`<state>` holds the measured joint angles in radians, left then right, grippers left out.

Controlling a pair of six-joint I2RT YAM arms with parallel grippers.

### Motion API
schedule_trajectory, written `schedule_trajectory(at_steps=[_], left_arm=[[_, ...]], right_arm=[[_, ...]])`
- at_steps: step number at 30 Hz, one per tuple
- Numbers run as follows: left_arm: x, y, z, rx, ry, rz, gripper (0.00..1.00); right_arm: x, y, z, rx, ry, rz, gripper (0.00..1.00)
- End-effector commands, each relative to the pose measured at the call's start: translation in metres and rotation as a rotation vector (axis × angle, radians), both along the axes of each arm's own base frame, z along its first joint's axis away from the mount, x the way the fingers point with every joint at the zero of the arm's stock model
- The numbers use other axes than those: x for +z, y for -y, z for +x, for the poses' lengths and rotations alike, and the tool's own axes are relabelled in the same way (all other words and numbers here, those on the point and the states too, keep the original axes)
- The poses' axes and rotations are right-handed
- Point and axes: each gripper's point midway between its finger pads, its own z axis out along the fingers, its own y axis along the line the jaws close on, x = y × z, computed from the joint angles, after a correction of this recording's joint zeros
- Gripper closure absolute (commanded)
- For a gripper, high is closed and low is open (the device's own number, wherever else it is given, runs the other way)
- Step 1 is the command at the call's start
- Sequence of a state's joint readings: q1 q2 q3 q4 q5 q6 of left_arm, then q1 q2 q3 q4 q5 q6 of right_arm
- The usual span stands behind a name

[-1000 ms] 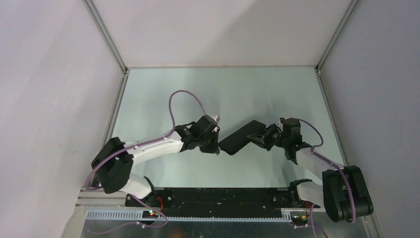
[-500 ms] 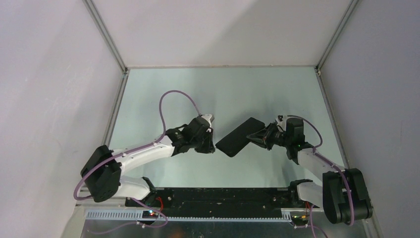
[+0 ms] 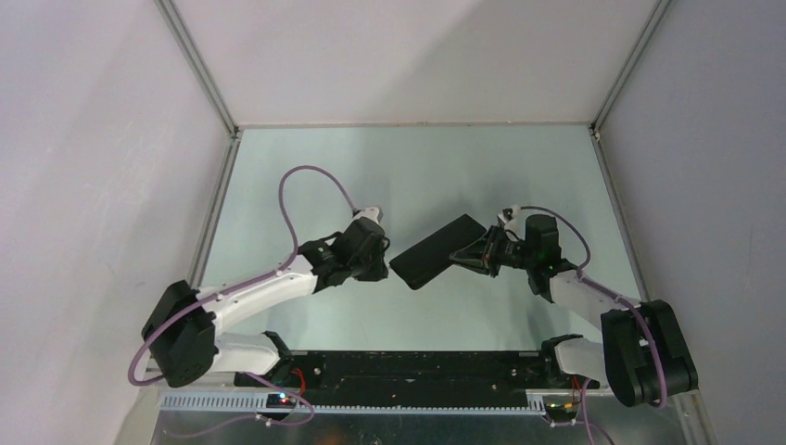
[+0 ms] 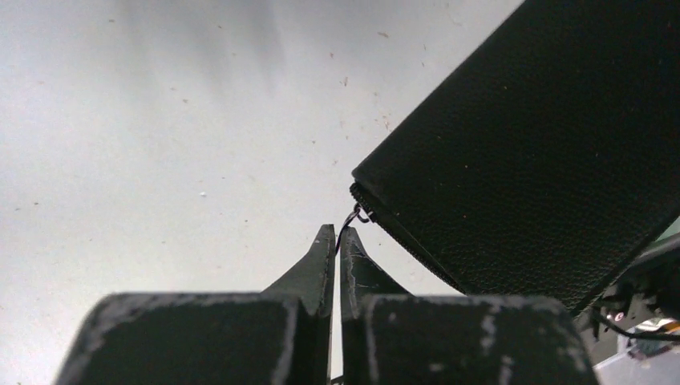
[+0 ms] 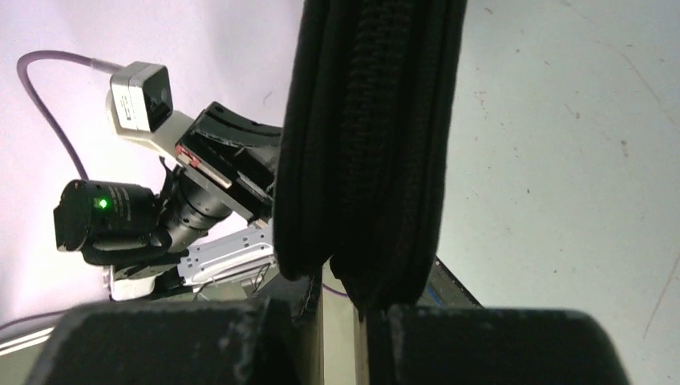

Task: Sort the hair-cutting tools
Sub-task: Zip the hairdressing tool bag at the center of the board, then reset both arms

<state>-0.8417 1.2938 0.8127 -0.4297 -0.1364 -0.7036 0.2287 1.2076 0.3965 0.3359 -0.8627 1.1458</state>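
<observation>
A black zip case (image 3: 436, 252) hangs slantwise above the table between my two arms. My right gripper (image 3: 473, 255) is shut on its right end; in the right wrist view the case (image 5: 369, 144) rises edge-on from between my right gripper (image 5: 341, 301). At the case's lower left corner, my left gripper (image 3: 382, 269) is shut. In the left wrist view my left gripper (image 4: 337, 237) pinches the thin zipper pull (image 4: 357, 216) that leads to the case's (image 4: 529, 152) corner. The hair-cutting tools are out of view.
The pale green table (image 3: 306, 185) is walled by white panels on the left, back and right. The left arm's wrist and camera (image 5: 184, 200) show behind the case in the right wrist view. A black base rail (image 3: 408, 371) runs along the near edge.
Both grippers and the case have shifted to the left. The left arm has drawn back toward its base, still on the case's corner.
</observation>
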Motion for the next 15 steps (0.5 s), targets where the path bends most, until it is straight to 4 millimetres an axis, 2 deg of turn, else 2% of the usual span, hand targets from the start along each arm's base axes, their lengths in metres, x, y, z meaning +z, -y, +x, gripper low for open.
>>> schedule_trajectory(at_steps=[1, 4, 5, 6, 8, 9, 10, 11, 13, 14, 15], left_arm=[[-0.014, -0.105, 0.018, 0.319, 0.065, 0.286, 1.00], [-0.016, -0.117, 0.020, 0.350, 0.066, 0.273, 0.99], [-0.014, -0.116, 0.021, 0.351, 0.073, 0.262, 0.97], [-0.012, -0.116, 0.022, 0.347, 0.084, 0.252, 0.90], [-0.003, -0.114, 0.023, 0.342, 0.110, 0.222, 0.74], [0.001, -0.114, 0.024, 0.343, 0.122, 0.210, 0.58], [0.010, -0.114, 0.024, 0.344, 0.149, 0.184, 0.49], [0.014, -0.116, 0.023, 0.350, 0.164, 0.178, 0.33], [0.039, -0.123, 0.022, 0.369, 0.236, 0.126, 0.17], [0.045, -0.130, 0.020, 0.386, 0.252, 0.129, 0.13], [0.058, -0.135, 0.019, 0.397, 0.289, 0.100, 0.05]], right_arm=[[0.045, -0.009, -0.028, 0.229, 0.125, 0.113, 1.00], [0.046, -0.009, -0.027, 0.229, 0.132, 0.103, 1.00], [0.047, -0.009, -0.023, 0.220, 0.151, 0.092, 1.00], [0.045, -0.009, -0.022, 0.215, 0.144, 0.083, 1.00], [0.042, -0.010, -0.015, 0.195, 0.157, 0.053, 1.00], [0.039, -0.010, -0.010, 0.181, 0.172, 0.029, 1.00], [0.038, -0.011, -0.006, 0.174, 0.178, 0.015, 1.00], [0.035, -0.013, -0.002, 0.166, 0.195, -0.008, 1.00], [0.028, -0.016, 0.006, 0.155, 0.214, -0.038, 1.00], [0.022, -0.018, 0.012, 0.147, 0.213, -0.055, 1.00], [0.021, -0.021, 0.014, 0.152, 0.224, -0.060, 1.00]])
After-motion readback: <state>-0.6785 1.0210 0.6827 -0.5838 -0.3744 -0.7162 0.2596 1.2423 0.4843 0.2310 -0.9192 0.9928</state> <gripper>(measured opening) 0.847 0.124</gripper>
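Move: The zipper pull is already pinched between the left fingertips. The hairdressing tool bag runs off from there, its middle about 11 cm to this hand's right, 3 cm ahead and perhaps 2 cm higher. The right gripper still grips the bag, whose middle lies some 4 cm to that hand's left, 1 cm ahead and roughly 2 cm below. From the right hand, the zipper pull is around 14 cm left, 2 cm back and 4 cm down. Ease the left gripper left and slightly up with the zipper pull still pinched, then open the fingers wide to let go and sweep quickly left, clear of the bag, about 11 cm in all, turning the wrist some 20 degrees, mostly counter-clockwise. Keep the right grip on the bag and turn that hand a little counter-clockwise, shifting barely a centimetre left. ##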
